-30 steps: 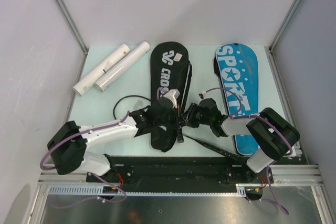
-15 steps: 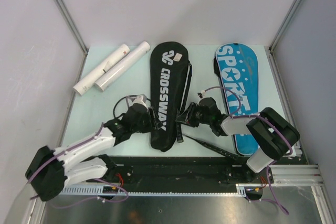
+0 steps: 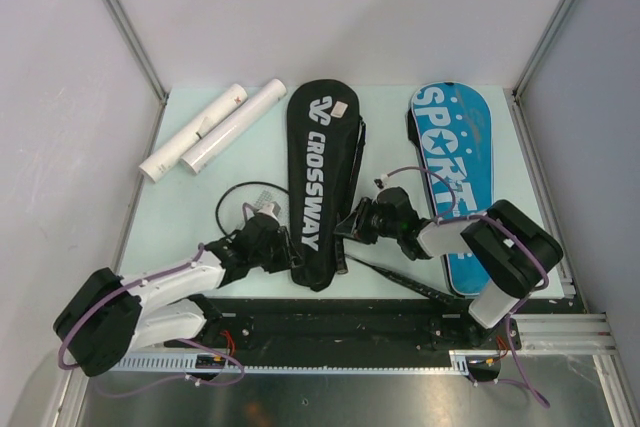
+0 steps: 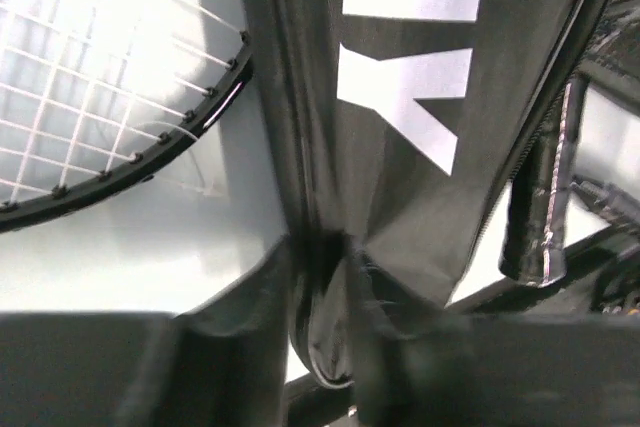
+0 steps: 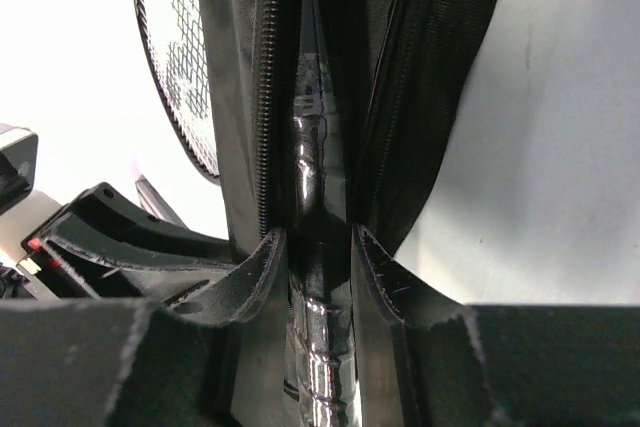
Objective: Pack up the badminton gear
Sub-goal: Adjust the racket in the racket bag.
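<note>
A black bag lettered CROSSWAY (image 3: 318, 177) lies in the middle of the table. A racket sits partly under it, with its head (image 3: 240, 188) sticking out at the left. My left gripper (image 3: 283, 244) is at the bag's lower left edge, its jaws shut on a fold of the black fabric (image 4: 325, 257). The racket strings (image 4: 90, 77) lie just to the left of it. My right gripper (image 3: 352, 225) is at the bag's right edge, shut on the shiny black racket handle (image 5: 318, 187) beside the open zipper (image 5: 265, 97). The blue SPORT bag (image 3: 455, 137) lies flat at the right.
Two long white tubes (image 3: 195, 132) lie side by side at the back left. A second thin racket shaft (image 3: 400, 280) lies slantwise near the front edge, below my right gripper. Grey walls close in the table on three sides.
My left arm has drawn back from on top of the black bag to its lower left edge, and its jaws have opened and closed on the fabric. The right arm has hardly moved.
</note>
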Available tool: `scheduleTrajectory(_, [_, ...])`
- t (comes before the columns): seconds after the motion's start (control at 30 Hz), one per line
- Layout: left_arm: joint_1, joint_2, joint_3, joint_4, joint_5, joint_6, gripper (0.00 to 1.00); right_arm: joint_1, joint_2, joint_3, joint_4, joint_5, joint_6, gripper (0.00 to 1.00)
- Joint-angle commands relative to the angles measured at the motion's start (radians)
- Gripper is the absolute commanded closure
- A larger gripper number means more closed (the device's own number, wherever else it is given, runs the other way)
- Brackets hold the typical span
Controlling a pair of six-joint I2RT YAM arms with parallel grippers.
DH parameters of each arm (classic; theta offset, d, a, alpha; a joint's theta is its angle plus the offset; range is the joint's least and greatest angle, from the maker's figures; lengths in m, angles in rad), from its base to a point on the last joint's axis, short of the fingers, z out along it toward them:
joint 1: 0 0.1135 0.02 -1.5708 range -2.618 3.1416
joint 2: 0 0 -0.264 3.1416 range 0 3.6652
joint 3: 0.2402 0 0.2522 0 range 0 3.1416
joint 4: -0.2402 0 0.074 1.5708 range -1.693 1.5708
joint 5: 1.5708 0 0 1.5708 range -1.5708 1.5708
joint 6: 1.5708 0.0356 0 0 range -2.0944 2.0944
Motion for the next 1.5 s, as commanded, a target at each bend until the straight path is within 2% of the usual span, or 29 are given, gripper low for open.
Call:
scheduleTrajectory(0.0, [0.006, -0.005, -0.052, 0.141, 0.117, -0.047, 0.81, -0.021, 0.025, 0.076, 0.161, 0.155, 0.003, 1.0])
scheduleTrajectory(0.03, [0.006, 0.001, -0.063, 0.148, 0.139, -0.053, 0.85, -0.021, 0.033, 0.082, 0.163, 0.155, 0.0, 1.0])
scheduleTrajectory(0.07, [0.007, 0.003, -0.073, 0.221, 0.156, -0.059, 0.91, -0.023, 0.039, 0.093, 0.161, 0.164, -0.01, 1.0])
scheduleTrajectory(0.1, [0.007, 0.006, -0.101, 0.246, 0.182, -0.079, 0.99, -0.021, 0.044, 0.102, 0.169, 0.163, -0.018, 1.0])
scheduleTrajectory(0.17, [0.01, 0.003, -0.131, 0.32, 0.212, -0.098, 1.0, -0.018, 0.056, 0.128, 0.164, 0.163, -0.049, 1.0])
scheduleTrajectory(0.37, [0.015, -0.1, -0.179, 0.345, 0.284, -0.073, 1.0, -0.023, 0.01, 0.156, 0.062, 0.235, -0.174, 1.0])
scheduleTrajectory(0.63, [0.015, -0.148, -0.187, 0.432, 0.374, -0.073, 0.99, -0.013, 0.044, 0.199, 0.106, 0.278, -0.233, 1.0])
scheduleTrajectory(0.83, [0.016, -0.185, -0.216, 0.432, 0.384, -0.075, 1.0, -0.043, -0.021, 0.208, 0.008, 0.345, -0.41, 1.0])
scheduleTrajectory(1.07, [0.015, -0.166, -0.211, 0.434, 0.401, -0.064, 1.0, -0.03, 0.008, 0.234, 0.066, 0.344, -0.492, 1.0])
scheduleTrajectory(1.17, [0.015, -0.163, -0.207, 0.435, 0.404, -0.061, 1.0, -0.027, 0.021, 0.248, 0.084, 0.335, -0.469, 1.0])
scheduleTrajectory(1.3, [0.015, -0.168, -0.21, 0.448, 0.417, -0.059, 0.99, 0.023, -0.001, 0.25, 0.101, 0.427, -0.555, 1.0])
scheduleTrajectory(1.4, [0.013, -0.165, -0.213, 0.455, 0.401, -0.056, 1.0, -0.012, 0.033, 0.248, 0.175, 0.292, -0.356, 1.0])
scheduleTrajectory(1.43, [0.013, -0.157, -0.214, 0.455, 0.392, -0.059, 1.0, -0.018, 0.039, 0.245, 0.203, 0.22, -0.213, 1.0])
scheduleTrajectory(1.47, [0.013, -0.137, -0.216, 0.455, 0.374, -0.068, 1.0, -0.018, 0.05, 0.23, 0.291, 0.197, -0.149, 1.0])
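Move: The racket bag's lower left edge, the left hand's target, lies almost between its open fingertips, about 1 cm to the right. The butt of the racket handle is some 9 cm right of that hand and 2 cm back, and the loose racket's head about 7 cm to its left and 10 cm farther out. The right hand already holds the handle. The bag's opening lies some 5 cm ahead of it and 1 cm right, and the loose racket's grip 12 cm right and 10 cm back, lower down. Sideways to the right by about a centimetre, the left hand shuts its fingers on the bag's lower left edge, then lifts the pinched edge some 4 cm while carrying it further right, towards the handle, rolling its left side down about 20 degrees. The right hand keeps its grip on the racket handle almost in place, tilting it roughly 20 degrees in the bag's opening. ##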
